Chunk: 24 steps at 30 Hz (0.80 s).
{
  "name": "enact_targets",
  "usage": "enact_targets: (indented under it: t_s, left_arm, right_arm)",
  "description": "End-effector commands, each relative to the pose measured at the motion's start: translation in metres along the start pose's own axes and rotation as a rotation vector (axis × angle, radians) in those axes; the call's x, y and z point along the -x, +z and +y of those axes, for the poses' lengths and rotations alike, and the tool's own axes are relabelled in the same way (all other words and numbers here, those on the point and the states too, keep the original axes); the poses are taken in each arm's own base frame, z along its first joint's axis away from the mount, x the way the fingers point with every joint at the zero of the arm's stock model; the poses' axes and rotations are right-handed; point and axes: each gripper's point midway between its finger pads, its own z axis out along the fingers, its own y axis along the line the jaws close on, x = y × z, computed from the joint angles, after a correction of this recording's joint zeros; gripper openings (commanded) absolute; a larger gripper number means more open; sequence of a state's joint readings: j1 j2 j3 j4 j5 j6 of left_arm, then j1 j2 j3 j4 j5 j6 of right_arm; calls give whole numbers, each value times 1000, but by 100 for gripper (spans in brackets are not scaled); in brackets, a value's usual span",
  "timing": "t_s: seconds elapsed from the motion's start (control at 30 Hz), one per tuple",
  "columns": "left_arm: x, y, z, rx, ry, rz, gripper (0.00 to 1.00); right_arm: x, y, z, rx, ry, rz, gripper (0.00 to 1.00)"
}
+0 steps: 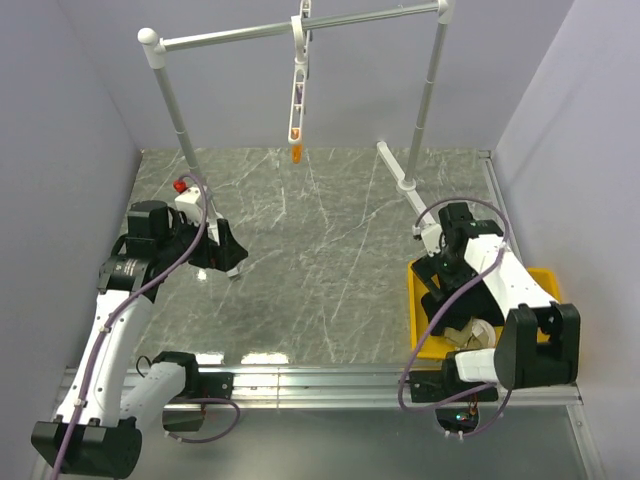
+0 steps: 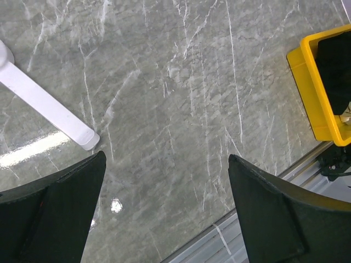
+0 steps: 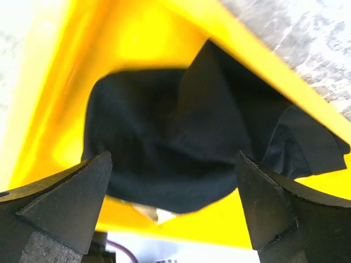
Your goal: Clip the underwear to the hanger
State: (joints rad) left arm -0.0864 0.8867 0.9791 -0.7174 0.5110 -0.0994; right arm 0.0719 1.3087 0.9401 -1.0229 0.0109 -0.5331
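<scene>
The black underwear (image 3: 181, 137) lies crumpled in a yellow bin (image 3: 263, 60) at the table's right near corner. My right gripper (image 3: 174, 164) hovers just above the cloth. It is open, with one finger on each side of the heap and nothing between them. In the top view that arm covers most of the bin (image 1: 545, 278). The white hanger (image 1: 298, 80) hangs by its hook from the rail at the back, tilted steeply, with an orange clip (image 1: 295, 152) at its low end. My left gripper (image 1: 225, 250) is open over bare marble at the left (image 2: 166, 159).
The white rail frame (image 1: 260, 33) spans the back on two slanted posts, with a foot bar (image 1: 400, 175) on the table. A beige cloth (image 1: 470, 330) shows at the near end of the bin. Grey walls close off both sides. A metal strip runs along the near table edge.
</scene>
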Motion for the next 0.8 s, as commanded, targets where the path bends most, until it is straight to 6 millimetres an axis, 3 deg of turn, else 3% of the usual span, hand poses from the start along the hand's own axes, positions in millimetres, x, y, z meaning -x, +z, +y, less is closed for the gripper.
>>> enact_targets:
  t_s: [0.0, 0.13, 0.2, 0.27, 0.3, 0.4, 0.43, 0.57, 0.67, 0.7, 0.77]
  left_arm:
    - [8, -2, -7, -41, 0, -40, 99]
    - [8, -3, -6, -42, -5, -47, 99]
    - [9, -3, -4, -37, -6, -51, 99]
    - [10, -5, -5, -33, -6, -58, 99]
    - [11, -6, -4, -30, -5, -62, 99]
    - [11, -7, -4, -28, -4, -65, 99]
    - [11, -7, -4, -26, -5, -65, 99]
    - [10, -6, -3, -22, -12, -61, 99]
    - [10, -6, -4, -33, -31, -53, 99]
    - [11, -6, -6, -47, -42, -55, 99]
    - [10, -6, -6, -66, -64, -52, 99]
  right_arm:
    - [22, 6, -20, -99, 82, -44, 100]
    - [26, 23, -25, -114, 108, -6, 100]
    - [26, 30, -28, -127, 117, 9, 95]
    - [25, 33, -28, -126, 118, 18, 79]
    - [25, 30, -27, -126, 119, 7, 62]
    - [26, 18, -27, -133, 118, -19, 35]
    - [27, 10, -29, -148, 118, -40, 2]
    - [23, -17, -30, -170, 101, -82, 0]
    - [31, -53, -30, -180, 91, -178, 0]
    - [40, -75, -33, -200, 93, -243, 0]
    - [48, -94, -26, -164, 71, -306, 0]
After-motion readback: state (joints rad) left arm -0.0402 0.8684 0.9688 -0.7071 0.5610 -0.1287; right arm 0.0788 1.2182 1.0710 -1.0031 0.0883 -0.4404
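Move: The underwear lies bunched and black in the yellow bin, its middle about 3 cm ahead of the open right hand, 2 cm to its right and 4 cm below. At the same height, the beige cloth peeps out some 5 cm back and 3 cm to the right of that hand. The yellow bin's middle is roughly 1 cm ahead and 8 cm to the right of it. From the left hand the underwear is about 50 cm to the right, roughly level in reach and 19 cm lower. The underwear is pinched by the right hand, which eases forward and down into the bin about 3 cm each way, fingers pointing at the bin floor, and shuts its wide-open fingers on the cloth at the bottom of the dip. It then rises quickly and almost straight up, some 9 cm, keeping the grip while the fingertips swing forward about 15 degrees. ##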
